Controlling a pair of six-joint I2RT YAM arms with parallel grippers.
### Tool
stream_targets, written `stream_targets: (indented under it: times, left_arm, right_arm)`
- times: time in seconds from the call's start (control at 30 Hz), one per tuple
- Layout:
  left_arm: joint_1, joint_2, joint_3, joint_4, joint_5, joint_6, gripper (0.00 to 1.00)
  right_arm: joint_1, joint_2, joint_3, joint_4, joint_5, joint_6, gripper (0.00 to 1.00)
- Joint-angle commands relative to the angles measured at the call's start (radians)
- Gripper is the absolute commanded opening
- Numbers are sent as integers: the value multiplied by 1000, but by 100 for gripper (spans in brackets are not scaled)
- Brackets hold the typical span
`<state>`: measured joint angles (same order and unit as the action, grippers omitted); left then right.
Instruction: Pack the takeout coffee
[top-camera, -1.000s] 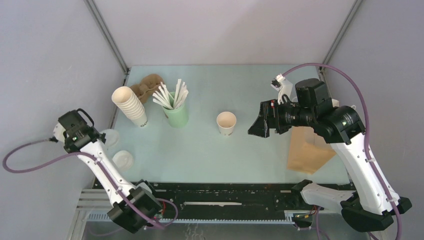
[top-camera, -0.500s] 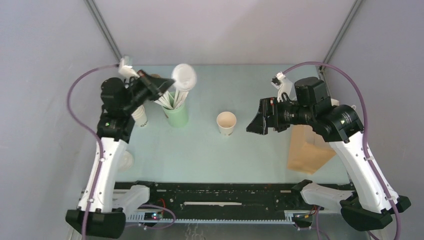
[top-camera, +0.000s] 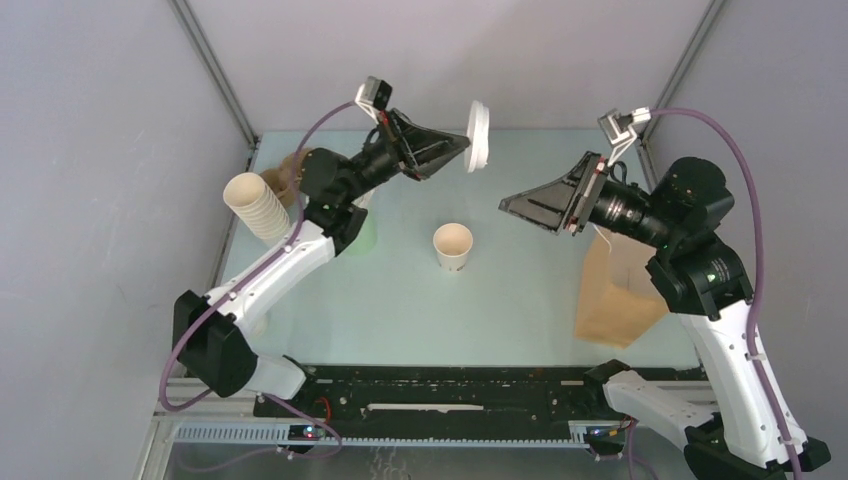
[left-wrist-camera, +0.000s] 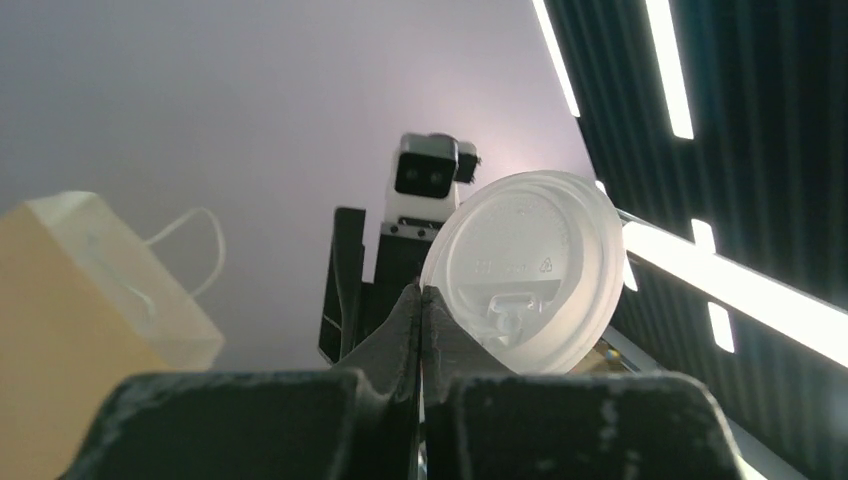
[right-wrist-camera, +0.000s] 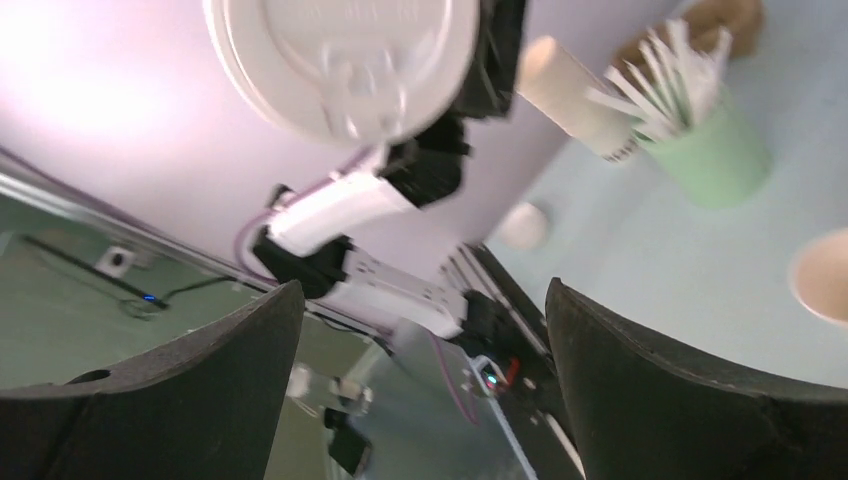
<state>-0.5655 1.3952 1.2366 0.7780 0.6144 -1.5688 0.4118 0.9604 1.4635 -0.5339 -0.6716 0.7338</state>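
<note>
The takeout coffee (top-camera: 452, 245) is a small cream paper cup standing upright with no lid at the table's middle; its edge also shows in the right wrist view (right-wrist-camera: 825, 275). My left gripper (top-camera: 463, 148) is raised high above and behind the cup, shut on the rim of a round white lid (top-camera: 479, 135) held on edge. In the left wrist view the fingertips (left-wrist-camera: 421, 295) pinch the lid (left-wrist-camera: 525, 265). My right gripper (top-camera: 510, 203) hangs open to the right of the cup, facing the lid (right-wrist-camera: 340, 60), with nothing between its fingers (right-wrist-camera: 422, 300).
A brown paper bag (top-camera: 612, 290) lies at the right, under my right arm. A tall stack of cream cups (top-camera: 255, 205) and a brown cup carrier (top-camera: 288, 170) sit at the back left. A green cup of white sticks (right-wrist-camera: 705, 150) stands beside them. A loose lid (right-wrist-camera: 522, 225) lies near the left edge.
My left arm swung up from the table's left edge, carrying a lid to high above the middle. My right gripper rose and stayed open, facing left.
</note>
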Motion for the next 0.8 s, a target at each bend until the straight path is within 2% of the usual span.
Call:
stream_targets:
  times: [0.0,0.3,0.77]
  left_arm:
    - [-69,7,106,118,19,-93,0]
    - [-131,28,111,35,14,-36,0]
    - [-148,28,101,-25,0,7,0]
  right_arm:
    - [-13,13,-25,369,-67,266,100]
    - [-13,13,-44,431,-6,370,100]
    - [-10,35,-51,525,-46,450,100]
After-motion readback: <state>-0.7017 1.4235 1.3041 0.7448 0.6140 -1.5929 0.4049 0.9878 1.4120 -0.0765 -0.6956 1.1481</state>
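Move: The left hand holds a lid by its lower rim, the lid's middle about 4 cm above its fingertips. The open right gripper waits some 6 cm back, 6 cm right and 4 cm below the left hand. From the right hand, the lid lies about 5 cm ahead, 5 cm left and 8 cm up; the paper cup 12 cm ahead, 7 cm left and 40 cm below; the paper bag level with it, some 26 cm right and 34 cm below. Up, quickly at first and then easing, the wide-open right gripper rises about 7 cm towards the lid, rolling some 20 degrees with its left side lifting. The left hand keeps its pinch on the rim and brings the lid back and right to meet it, about 4 cm each way, turning slightly clockwise. The right fingers don't close yet. ##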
